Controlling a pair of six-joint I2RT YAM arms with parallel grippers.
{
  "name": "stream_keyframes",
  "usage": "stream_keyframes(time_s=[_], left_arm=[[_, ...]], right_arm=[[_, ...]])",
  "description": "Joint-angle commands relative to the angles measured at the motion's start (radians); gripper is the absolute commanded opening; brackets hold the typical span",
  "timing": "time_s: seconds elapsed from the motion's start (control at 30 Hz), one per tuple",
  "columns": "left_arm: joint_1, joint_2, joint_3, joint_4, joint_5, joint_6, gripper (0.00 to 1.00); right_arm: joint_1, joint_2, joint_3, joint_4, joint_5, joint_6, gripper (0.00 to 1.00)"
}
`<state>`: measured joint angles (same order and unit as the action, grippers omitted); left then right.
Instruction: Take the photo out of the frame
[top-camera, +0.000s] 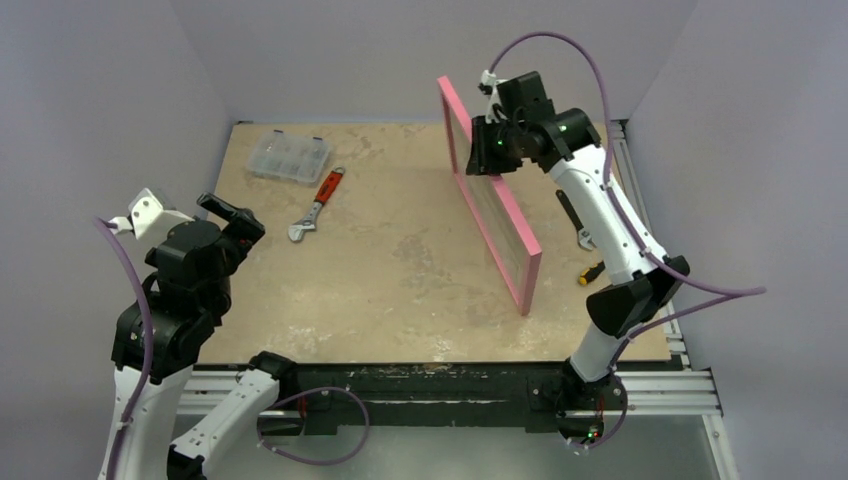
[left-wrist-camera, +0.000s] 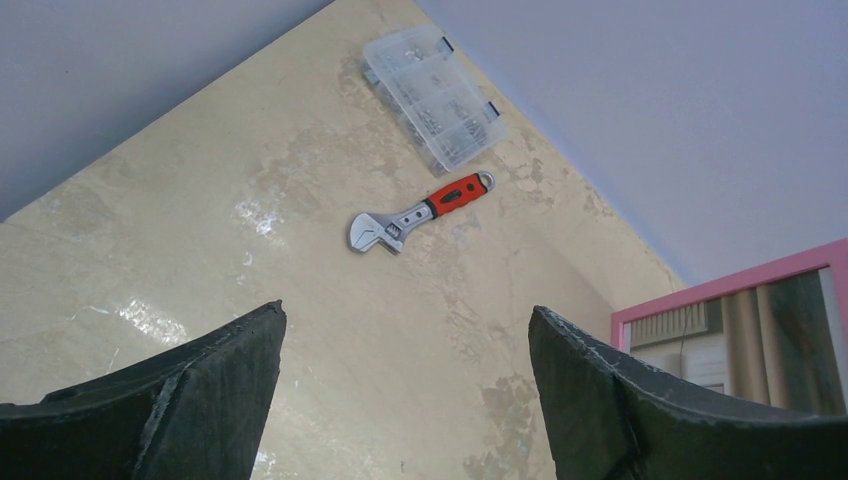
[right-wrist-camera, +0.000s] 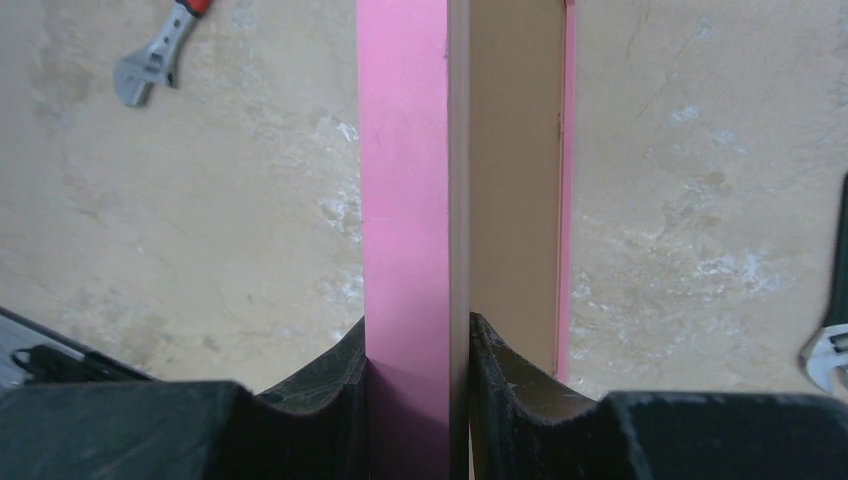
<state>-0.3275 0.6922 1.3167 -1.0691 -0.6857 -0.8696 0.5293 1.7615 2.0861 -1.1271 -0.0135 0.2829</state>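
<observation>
The pink frame (top-camera: 517, 215) stands upright on its long edge, right of the table's middle, running from far to near. My right gripper (top-camera: 478, 150) is shut on its top edge near the middle. In the right wrist view the fingers (right-wrist-camera: 330, 375) pinch the pink rim (right-wrist-camera: 405, 200) on one side and the brown back (right-wrist-camera: 510, 180) on the other, the right gripper (right-wrist-camera: 418, 335) closed around them. The photo (left-wrist-camera: 765, 330) shows inside the frame's front (left-wrist-camera: 720, 288). My left gripper (top-camera: 238, 218) (left-wrist-camera: 406, 308) hovers open and empty at the table's left side.
A red-handled adjustable wrench (top-camera: 318, 208) (left-wrist-camera: 420, 213) and a clear parts box (top-camera: 290, 155) (left-wrist-camera: 435, 95) lie at the far left. Right of the frame lie a dark spanner (top-camera: 578, 225) and a yellow-black screwdriver (top-camera: 590, 273). Grey walls enclose the table.
</observation>
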Motion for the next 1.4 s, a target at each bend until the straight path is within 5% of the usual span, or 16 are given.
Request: stream_keyframes(time_s=[0.0,0.13,0.5,0.8,1.37], left_arm=[[0.005,-0.003,-0.014,0.034,-0.006,0.027,0.88],[0.005,0.003,-0.036,0.05,0.017,0.023,0.89],[0.006,0.015,-0.04,0.066,0.051,0.017,0.89],[0.006,0.01,-0.046,0.062,0.065,0.012,0.88],[0.006,-0.022,-0.059,0.042,0.061,0.023,0.89]], right_arm=[[-0.144,-0.038,-0.161,0.289,-0.437,0.192,0.0],[-0.28,-0.098,-0.371,0.497,-0.64,0.302,0.0],[-0.407,-0.165,-0.752,0.811,-0.743,0.424,0.0],[-0.299,-0.228,-1.162,1.319,-0.644,0.657,0.0],[-0.031,0.03,-1.208,1.666,-0.602,0.75,0.0]])
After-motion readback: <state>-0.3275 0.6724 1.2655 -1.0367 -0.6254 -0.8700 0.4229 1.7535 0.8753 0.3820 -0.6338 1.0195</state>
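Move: The right hand already pinches the pink frame by its upper long edge; the frame stands nearly upright, photo side facing left, its middle about 15 cm below the hand. The open table patch for laying it lies some 19 cm left, 3 cm back and 30 cm below. At table level, the red wrench is about 34 cm left and 10 ahead, the plastic box 44 left and 23 ahead. From the left hand, that patch is roughly 14 cm ahead, 20 right, 35 below. The frame, still pinched by its long edge in the right fingers, is first swung about 7 cm right and 5 cm forward. It is then lowered some 20 cm as the hand draws back and sweeps left to the patch, rolling about 50 degrees so that the fingers end pointing mostly left and a little down. ##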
